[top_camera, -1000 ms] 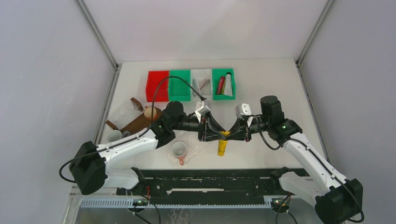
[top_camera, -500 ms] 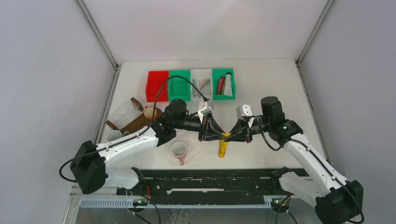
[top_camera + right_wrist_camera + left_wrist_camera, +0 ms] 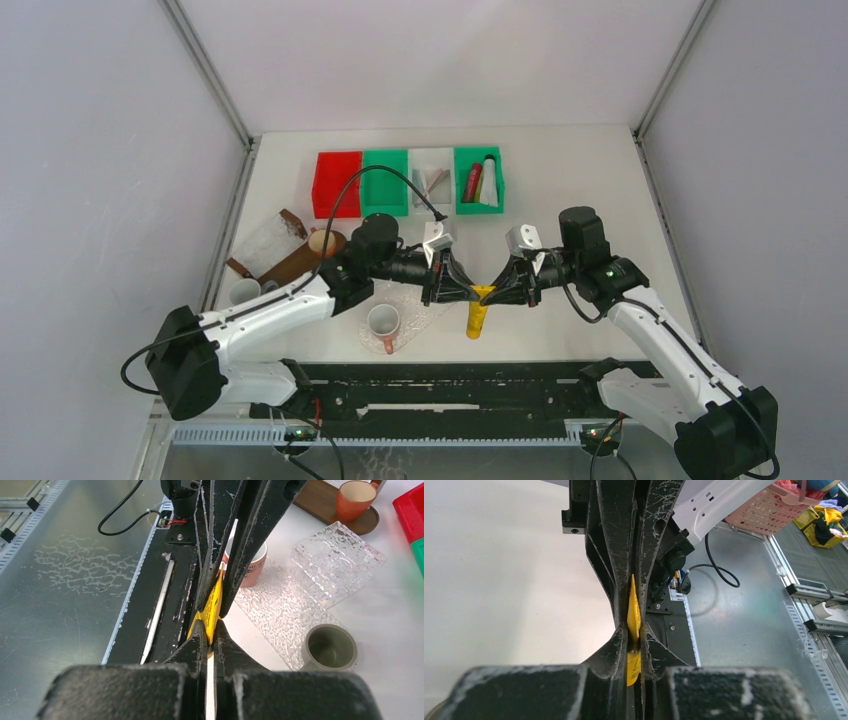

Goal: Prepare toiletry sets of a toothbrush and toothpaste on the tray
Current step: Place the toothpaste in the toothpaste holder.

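Observation:
A yellow toothpaste tube point(image 3: 477, 312) hangs upright over the table's near middle, pinched at its flat top end from both sides. My left gripper point(image 3: 469, 292) comes from the left and is shut on the tube point(image 3: 633, 611). My right gripper point(image 3: 493, 289) comes from the right and is also shut on the tube point(image 3: 214, 600). Pale toothbrushes point(image 3: 432, 180) lie in a clear bin at the back. Red, green and white tubes point(image 3: 480, 182) lie in the green bin beside it. The clear textured tray point(image 3: 418, 305) lies flat just left of the hanging tube.
A red bin point(image 3: 337, 183) and a second green bin point(image 3: 385, 183) stand at the back. A pinkish cup point(image 3: 384, 322) sits on the tray, a grey cup point(image 3: 243, 292) to its left, an orange cup point(image 3: 322, 243) on a brown board, and a clear box point(image 3: 265, 240).
The left gripper's jaws have closed from partly open onto the top of the yellow tube. The right gripper has stayed shut on it, and the tube has hardly moved.

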Tool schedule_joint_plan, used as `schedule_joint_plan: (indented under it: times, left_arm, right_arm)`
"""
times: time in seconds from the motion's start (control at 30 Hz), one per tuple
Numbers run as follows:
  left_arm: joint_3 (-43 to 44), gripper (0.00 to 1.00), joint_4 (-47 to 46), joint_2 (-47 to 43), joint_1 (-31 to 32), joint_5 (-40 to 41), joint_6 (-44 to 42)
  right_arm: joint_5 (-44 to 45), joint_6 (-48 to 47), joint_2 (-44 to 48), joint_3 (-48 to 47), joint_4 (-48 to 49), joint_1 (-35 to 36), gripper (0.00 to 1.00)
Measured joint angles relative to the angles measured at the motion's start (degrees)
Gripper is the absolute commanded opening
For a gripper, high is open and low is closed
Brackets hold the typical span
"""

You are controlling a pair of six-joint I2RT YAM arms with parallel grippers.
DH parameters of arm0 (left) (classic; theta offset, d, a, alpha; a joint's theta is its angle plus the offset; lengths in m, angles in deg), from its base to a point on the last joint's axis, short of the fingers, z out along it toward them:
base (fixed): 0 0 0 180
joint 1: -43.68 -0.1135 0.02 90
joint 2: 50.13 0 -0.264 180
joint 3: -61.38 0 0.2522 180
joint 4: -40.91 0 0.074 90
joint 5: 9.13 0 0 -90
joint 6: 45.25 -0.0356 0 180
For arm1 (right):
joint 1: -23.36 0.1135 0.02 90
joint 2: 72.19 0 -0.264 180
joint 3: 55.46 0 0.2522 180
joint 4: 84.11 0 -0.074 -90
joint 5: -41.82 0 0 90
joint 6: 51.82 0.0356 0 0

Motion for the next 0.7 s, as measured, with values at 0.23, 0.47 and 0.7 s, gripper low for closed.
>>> schedule_joint_plan:
  times: [0.23, 0.47, 0.7]
  left_arm:
    - [0.0, 0.0, -0.1, 0.1, 0.0, -0.2, 0.8]
    - [-0.4, 0.0, -0.5, -0.3, 0.0, 1.8, 1.7]
    - [-4.2, 0.0, -3.6, -4.1, -1.0, 3.6, 3.8]
  right_arm:
    - [-0.3, 0.0, 0.0, 0.3, 0.2, 0.0, 0.1]
    - [0.8, 1.1, 0.8, 1.2, 2.3, -0.1, 0.3]
    - [2.4, 1.7, 0.8, 1.4, 3.2, -0.4, 0.44]
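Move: Both hands already hold the yellow toothpaste; its middle is about 3 cm back and 3 cm below the left hand, and about 3 cm back, 2 cm left and 2 cm below the right. The gray cup stands roughly 6 cm ahead of the left hand, 3 cm to its left and 19 cm lower; the pink mug stands about 3 cm back, 17 cm left and just as low. From the right hand, the gray cup is some 6 cm ahead, 6 cm left and 17 cm down. The left hand keeps its pinch on the toothpaste's upper end while the right, after a brief hold, opens its fingers to a bit under half and eases about 1 cm forward. As the right opens, the left draws the tube about 1 cm to the left and slightly forward, away from the right hand, and turns some 5 degrees counter-clockwise. ##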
